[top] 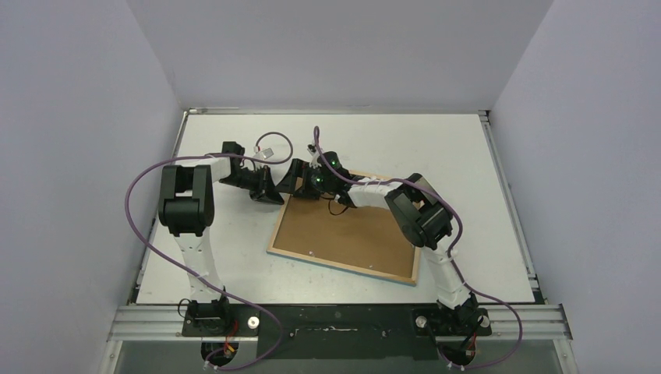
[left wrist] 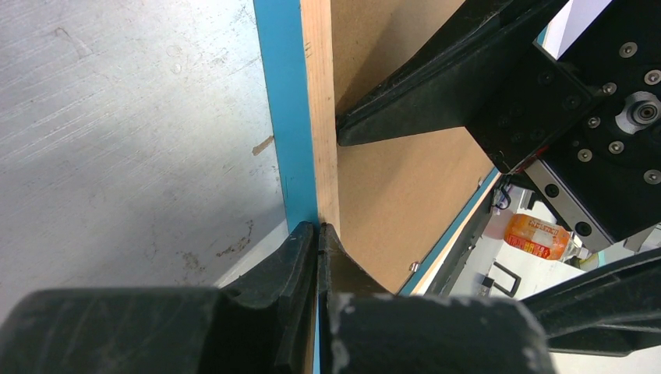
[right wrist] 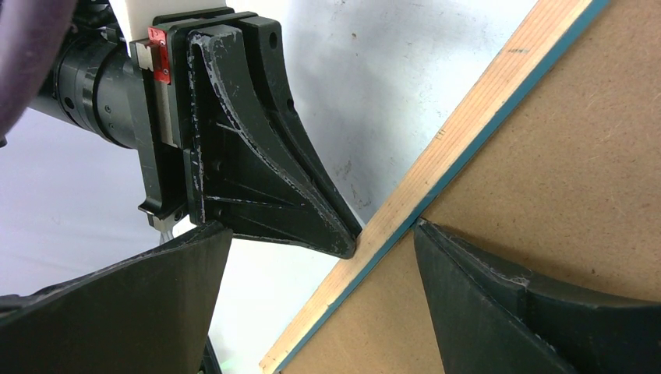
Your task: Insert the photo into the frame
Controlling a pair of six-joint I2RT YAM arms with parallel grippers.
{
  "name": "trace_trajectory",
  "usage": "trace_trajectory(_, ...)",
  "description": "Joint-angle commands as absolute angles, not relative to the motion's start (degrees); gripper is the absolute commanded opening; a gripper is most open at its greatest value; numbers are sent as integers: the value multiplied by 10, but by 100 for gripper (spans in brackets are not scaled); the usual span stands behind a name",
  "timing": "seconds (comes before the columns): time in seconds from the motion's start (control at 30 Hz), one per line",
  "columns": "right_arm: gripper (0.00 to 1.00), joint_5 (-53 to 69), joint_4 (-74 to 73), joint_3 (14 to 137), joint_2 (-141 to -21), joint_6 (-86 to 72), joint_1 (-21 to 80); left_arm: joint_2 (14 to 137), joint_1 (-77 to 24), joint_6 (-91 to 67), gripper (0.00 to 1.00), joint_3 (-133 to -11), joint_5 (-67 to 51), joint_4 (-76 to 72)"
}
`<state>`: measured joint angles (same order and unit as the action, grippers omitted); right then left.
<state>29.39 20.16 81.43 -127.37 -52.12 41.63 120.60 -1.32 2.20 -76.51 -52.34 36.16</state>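
Observation:
The frame (top: 343, 267) lies face down on the table, its light wooden rim (left wrist: 319, 117) up and its blue side (left wrist: 284, 117) showing. A brown backing board (top: 351, 230) fills it. The photo is hidden. My left gripper (left wrist: 318, 227) is shut with nothing between its fingers, and its tips press against the outside of the frame's far left rim (right wrist: 468, 125). My right gripper (right wrist: 322, 227) is open and straddles that same rim. One of its fingers (right wrist: 468, 280) rests on the backing board (right wrist: 561, 156) by the inner edge, the other hangs over the table outside.
The white table (top: 436, 148) is closed in by grey walls on three sides. Both arms meet at the frame's far left corner (top: 292, 195), cables looping above them. An orange-labelled bottle (left wrist: 534, 236) shows in the background past the frame.

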Motion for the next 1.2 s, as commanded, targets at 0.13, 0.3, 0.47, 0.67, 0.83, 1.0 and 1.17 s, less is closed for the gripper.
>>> trace_trajectory(0.13,92,246,212,821,-1281,-515,430,1221,-26,42,0,-761,-512,357)
trace_trajectory(0.3,92,222,215,802,-1263,-507,434,1223,-26,41,0,-764,-512,360)
trace_trajectory(0.47,91,227,218,791,-1239,-498,430,1222,-25,41,0,-767,-511,365)
trace_trajectory(0.67,91,233,211,757,-1205,-483,434,1222,-21,36,0,-769,-508,366)
trace_trajectory(0.83,91,251,210,743,-1203,-479,438,1220,-19,34,0,-775,-509,370)
trace_trajectory(1.0,90,185,82,767,-1141,-370,420,1210,-9,36,10,-800,-506,397)
trace_trajectory(1.17,90,37,-81,767,-1057,-215,391,1176,17,55,28,-839,-498,437)
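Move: The metal clip on the inside of the frame's left rim sits under the right hand's lower fingertip, about 4 cm ahead of that hand's point and 5 cm below. The frame's near-left corner is roughly 14 cm back, 6 cm left and 6 cm below; another clip on the near rim is also 14 cm back, but 5 cm right. From the left hand, whose shut tips meet the left rim, the clip lies some 4 cm ahead and 2 cm right, level. The right hand's lower fingertip, already at the clip, edges forward barely half a centimetre. It then draws back about 2 cm and leaves the clip to the right over the board, ending some 5 cm right of its start, fingers still wide and tipping about 15 degrees further down. The left hand stays with shut fingertips against the rim until, at the very end, they part about a quarter and start to rise. ##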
